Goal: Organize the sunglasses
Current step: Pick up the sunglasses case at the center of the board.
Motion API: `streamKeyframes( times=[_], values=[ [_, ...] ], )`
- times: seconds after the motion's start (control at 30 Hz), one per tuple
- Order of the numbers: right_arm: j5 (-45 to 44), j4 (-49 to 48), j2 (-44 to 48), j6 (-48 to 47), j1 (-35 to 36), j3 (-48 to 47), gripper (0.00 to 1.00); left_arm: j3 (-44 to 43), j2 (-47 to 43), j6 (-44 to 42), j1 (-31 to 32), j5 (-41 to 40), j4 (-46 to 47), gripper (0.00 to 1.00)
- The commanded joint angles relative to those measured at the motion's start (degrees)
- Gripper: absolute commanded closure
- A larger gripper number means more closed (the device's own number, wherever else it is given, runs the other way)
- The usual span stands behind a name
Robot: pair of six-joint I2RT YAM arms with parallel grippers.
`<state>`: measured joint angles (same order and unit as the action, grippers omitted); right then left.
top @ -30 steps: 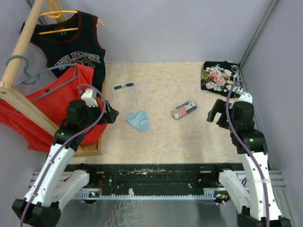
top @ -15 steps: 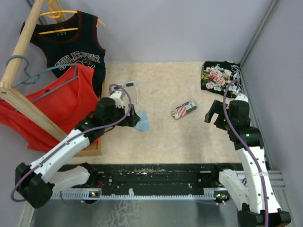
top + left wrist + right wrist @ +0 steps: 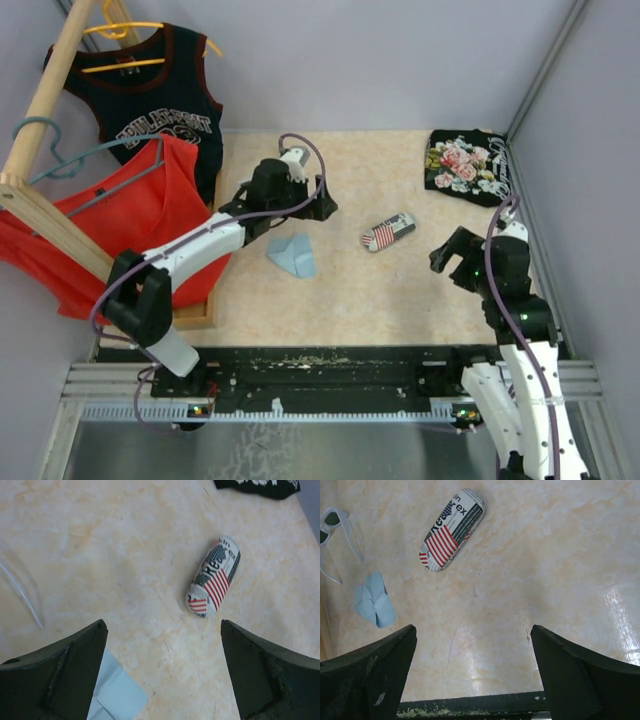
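Note:
The white sunglasses (image 3: pixel 329 524) lie at the back left of the table; in the left wrist view only one thin white arm (image 3: pixel 24 594) of theirs shows, and in the top view my left arm covers them. My left gripper (image 3: pixel 318 207) hangs open above the table just right of them, with the light-blue cloth (image 3: pixel 293 254) below its left finger and the flag-print case (image 3: pixel 388 231) ahead. Open and holding nothing, my right gripper (image 3: pixel 443 254) hovers right of the case (image 3: pixel 452 529).
A black floral-print bag (image 3: pixel 465 165) lies at the back right corner. A wooden rack (image 3: pixel 50 225) with a black jersey (image 3: pixel 150 110) and a red one (image 3: pixel 120 220) stands along the left side. The table's black front rail (image 3: pixel 470 702) is near.
My left arm has swung from over the rack out to the right and back, and now covers the sunglasses in the top view. My right gripper has drifted slightly toward the front.

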<state>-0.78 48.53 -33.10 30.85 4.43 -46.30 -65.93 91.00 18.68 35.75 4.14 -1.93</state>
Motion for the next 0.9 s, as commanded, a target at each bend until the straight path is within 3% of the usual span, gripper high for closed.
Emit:
streamKeyframes(
  times=[0.0, 0.1, 0.2, 0.37, 0.53, 0.7, 0.87],
  values=[
    [1.29, -2.25, 1.62, 1.16, -0.38, 1.12, 0.03, -4.80, 5.42, 3.50, -5.43, 9.81, 5.48, 0.00],
    [2.67, -3.08, 1.55, 1.00, -0.39, 1.80, 0.03, -3.64, 7.13, 4.12, -6.66, 14.12, 11.40, 0.00],
    [2.56, -3.56, 1.20, 0.92, -0.44, 1.83, 0.03, -7.14, 10.29, 1.41, -5.96, 14.72, 8.67, 0.00],
    [1.56, -3.76, 1.42, 1.27, -0.39, 2.26, 0.03, -15.82, 17.35, -6.29, 0.51, 11.16, 5.11, 0.00],
    [-0.06, -3.50, 3.56, 2.78, -0.37, 2.60, 0.03, -21.56, 23.44, -15.13, 5.48, 13.97, 5.47, 0.00],
    [0.62, -3.99, 5.39, 3.02, -0.38, 3.21, 0.04, -31.23, 31.03, -23.57, 10.93, 10.14, -1.91, 0.00],
    [1.83, -4.41, 5.71, 2.93, -0.38, 3.68, 0.04, -33.18, 34.33, -27.26, 12.97, 10.59, -2.33, 0.00]
  ],
)
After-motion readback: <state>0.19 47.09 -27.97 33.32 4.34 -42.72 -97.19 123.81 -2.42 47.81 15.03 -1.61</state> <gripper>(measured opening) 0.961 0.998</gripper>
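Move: The sunglasses case lies about 18 cm to the left gripper's right, only some 2 cm farther out, and roughly 16 cm below it. The light-blue cloth is about 7 cm to this gripper's left and 5 cm back, and the white sunglasses some 15 cm left and 10 cm ahead, both at table level. From the idle right gripper, the case is about 14 cm ahead, 8 cm left and 17 cm below. Bring the left gripper forward about 5 cm, then sweep it right to the sunglasses case, some 18 cm across in all, easing back over that forward reach and sinking about 5 cm, mostly late. Swing the fingers some 30 degrees clockwise on the way so they point more along the case, and keep them wide open above it, without touching. ##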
